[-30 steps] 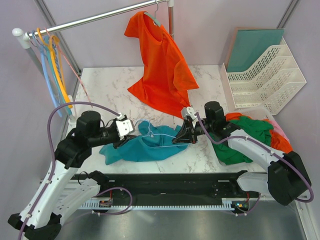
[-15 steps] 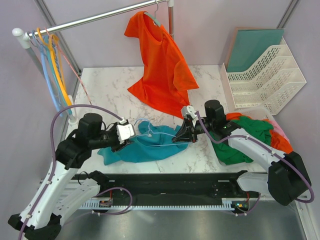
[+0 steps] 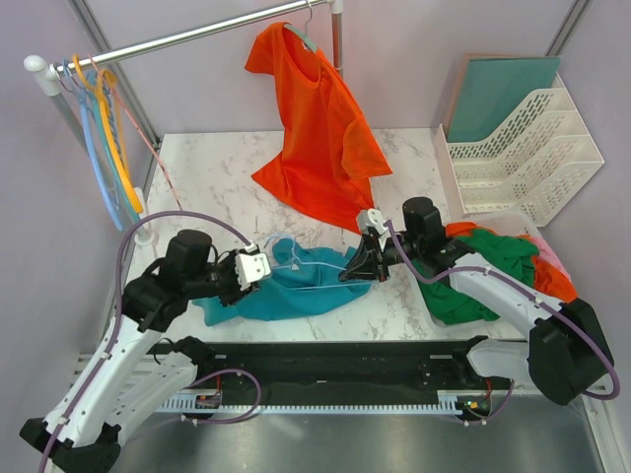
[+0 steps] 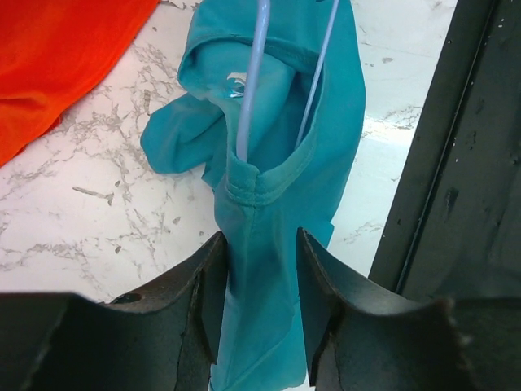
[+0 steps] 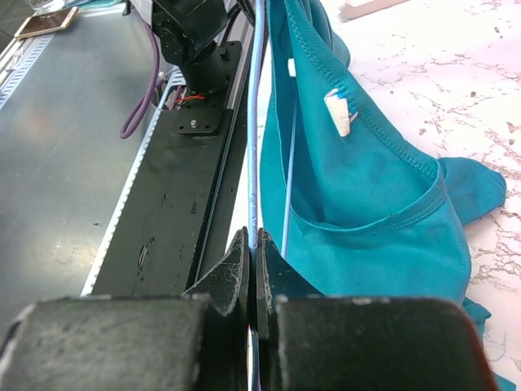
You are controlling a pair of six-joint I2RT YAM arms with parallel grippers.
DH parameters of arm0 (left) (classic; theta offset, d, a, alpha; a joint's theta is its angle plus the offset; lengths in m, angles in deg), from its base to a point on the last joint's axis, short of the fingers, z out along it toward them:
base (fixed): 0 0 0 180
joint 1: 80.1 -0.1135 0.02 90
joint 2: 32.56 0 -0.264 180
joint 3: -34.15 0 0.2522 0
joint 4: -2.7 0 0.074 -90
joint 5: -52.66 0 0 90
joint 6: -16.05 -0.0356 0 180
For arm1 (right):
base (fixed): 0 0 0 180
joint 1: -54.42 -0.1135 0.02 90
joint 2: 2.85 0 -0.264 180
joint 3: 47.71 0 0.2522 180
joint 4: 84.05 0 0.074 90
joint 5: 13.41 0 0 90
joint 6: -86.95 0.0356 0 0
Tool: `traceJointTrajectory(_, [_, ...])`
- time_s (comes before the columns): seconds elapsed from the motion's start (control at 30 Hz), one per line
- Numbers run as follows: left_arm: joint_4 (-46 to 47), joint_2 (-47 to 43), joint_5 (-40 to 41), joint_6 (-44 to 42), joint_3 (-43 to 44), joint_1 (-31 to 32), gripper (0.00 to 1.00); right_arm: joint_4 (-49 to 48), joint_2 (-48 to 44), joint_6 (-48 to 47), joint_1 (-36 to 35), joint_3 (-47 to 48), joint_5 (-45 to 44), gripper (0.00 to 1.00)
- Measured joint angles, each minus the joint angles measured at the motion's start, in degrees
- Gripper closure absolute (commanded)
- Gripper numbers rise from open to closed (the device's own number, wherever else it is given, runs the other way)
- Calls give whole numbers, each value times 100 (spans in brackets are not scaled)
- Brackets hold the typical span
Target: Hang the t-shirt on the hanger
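Observation:
The teal-blue t-shirt (image 3: pixel 306 288) lies crumpled on the marble table between my two arms. The thin pale-blue hanger (image 3: pixel 296 258) is partly inside it; in the left wrist view the hanger (image 4: pixel 248 90) runs into the neck opening of the t-shirt (image 4: pixel 269 187). My left gripper (image 3: pixel 256 268) is at the shirt's left end, and its jaws (image 4: pixel 260 238) stand apart with a fold of teal cloth between them. My right gripper (image 3: pixel 357 268) is at the shirt's right end. It (image 5: pixel 252 240) is shut on the hanger's wire (image 5: pixel 257 122), beside the t-shirt's collar (image 5: pixel 366 204).
An orange t-shirt (image 3: pixel 315 128) hangs from the rail at the back, its hem resting on the table. Several coloured hangers (image 3: pixel 104 138) hang at the rail's left end. A white tray rack (image 3: pixel 523 148) and a dark green garment (image 3: pixel 483 266) are at the right. A black base rail (image 3: pixel 345 360) runs along the near edge.
My left gripper has moved a little right and toward the near edge along the shirt's left end, and its jaws have widened slightly. The right arm has stayed still.

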Motion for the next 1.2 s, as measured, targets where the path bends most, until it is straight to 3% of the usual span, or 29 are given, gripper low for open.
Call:
traceJointTrajectory(0.4, [632, 286, -684, 28, -57, 0, 83, 142, 4, -166, -98, 98, 20, 100])
traceJointTrajectory(0.67, [837, 516, -1095, 164, 9, -28, 83, -81, 120, 118, -155, 98, -20, 100])
traceJointTrajectory(1.0, [1423, 444, -1281, 595, 11, -20, 83, -1322, 289, 1150, -369, 15, -186, 100])
traceJointTrajectory(1.1, [1593, 448, -1318, 743, 11, 17, 88, -1650, 352, 1447, -452, 4, -262, 100])
traceJointTrajectory(1.13, [1641, 448, -1333, 793, 11, 22, 92, -1727, 363, 1523, -470, 0, -275, 98])
traceJointTrajectory(1.17, [1668, 446, -1335, 835, 11, 24, 94, -1766, 367, 1569, -479, 0, -282, 82])
traceJointTrajectory(1.2, [1683, 442, -1335, 874, 11, 26, 98, -1788, 372, 1609, -479, 0, -295, 73])
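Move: The raised near rim of the teal t-shirt's collar lies about 4 cm to the right of the open left fingers, some 1 cm ahead and barely 1 cm lower. The blue hanger's neck is roughly 8 cm right of the left hand and 4 cm ahead, near its height. From the right hand, already gripping the hanger's right end, that rim is about 14 cm left, level fore-and-aft and slightly lower; the hanging orange shirt's middle is some 24 cm ahead, 5 cm left and a little above. Bring the left gripper to the right onto the collar rim, close the fingers to pinch it by the hanger's left arm, then carry on right and upward towards the hanger's neck, about 5 cm over and 4 cm up in all, letting the fingertips tip up some 15 degrees. Keep the right grip on the hanger, feeding it left about 3 cm and then also slightly up. ##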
